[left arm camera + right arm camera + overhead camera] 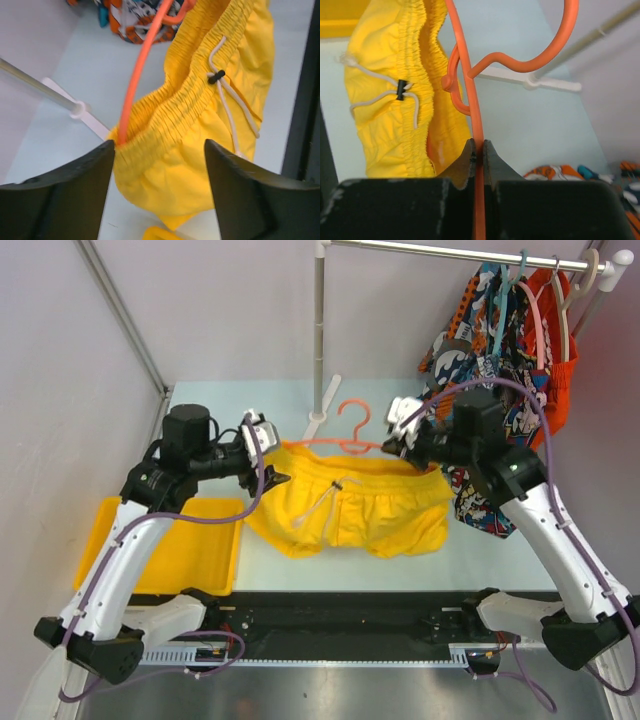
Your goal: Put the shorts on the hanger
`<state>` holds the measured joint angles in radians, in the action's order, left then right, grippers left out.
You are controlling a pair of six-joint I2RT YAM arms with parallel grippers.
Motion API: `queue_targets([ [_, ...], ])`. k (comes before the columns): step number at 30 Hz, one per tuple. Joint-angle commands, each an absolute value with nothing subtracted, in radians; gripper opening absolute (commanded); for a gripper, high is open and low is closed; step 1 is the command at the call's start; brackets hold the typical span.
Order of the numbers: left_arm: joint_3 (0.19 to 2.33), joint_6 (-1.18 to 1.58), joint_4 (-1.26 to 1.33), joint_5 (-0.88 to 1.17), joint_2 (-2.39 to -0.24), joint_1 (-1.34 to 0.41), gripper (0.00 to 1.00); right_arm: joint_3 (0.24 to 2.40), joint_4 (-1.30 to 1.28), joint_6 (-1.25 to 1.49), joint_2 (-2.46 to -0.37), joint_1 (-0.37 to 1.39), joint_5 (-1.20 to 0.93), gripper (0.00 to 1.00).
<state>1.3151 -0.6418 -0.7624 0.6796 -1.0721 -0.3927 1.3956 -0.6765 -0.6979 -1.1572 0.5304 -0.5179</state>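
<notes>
The yellow shorts (355,505) hang above the table with the waistband toward the back. The orange hanger (352,430) runs along the waistband, its hook pointing back; its left end goes into the waistband (125,127). My right gripper (408,445) is shut on the hanger's right arm (478,150), beside the shorts (390,100). My left gripper (268,465) is open at the shorts' left waist corner (165,165), one finger on each side of the fabric, not closed on it. The pale drawstring (225,100) lies across the front.
A yellow tray (190,545) sits at the left. A clothes rack (320,330) stands at the back; its white foot (75,107) lies near the hanger's left end. Cartoon-print shorts and an orange-red garment (510,350) hang at the right on other hangers.
</notes>
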Motion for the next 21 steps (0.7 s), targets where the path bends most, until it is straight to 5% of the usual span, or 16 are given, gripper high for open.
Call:
queue_targets([
  [1,1.371,-0.45,-0.556,0.663,-1.002,-0.396,0.89,1.589,-0.594,-0.503,-1.166,0.381,-0.515,0.0],
  [6,1.388,-0.328,-0.451,0.607,-0.969,-0.396,0.99,1.752,-0.635,-0.417,-1.238,0.284,-0.37,0.0],
  [21,1.29,-0.302,-0.417,0.62,-0.911,-0.396,1.0,2.098,-0.62,-0.544,-1.411,0.278,0.109,0.0],
])
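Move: The right hand already holds the hanger, shorts on it; the bare rail beside the hung clothes is roughly 20 cm ahead, 13 right and 30 above. The hung clothes sit about 18 ahead, 22 right, the rack post 20 ahead, 16 left. From the left hand that rail spot is some 21 ahead, 40 right and 31 up, and the shorts' left waist corner 1 ahead, 3 right. The right lifts the hanger right and forward, some 23 cm, towards the rail, turning clockwise; left opens, rising. ##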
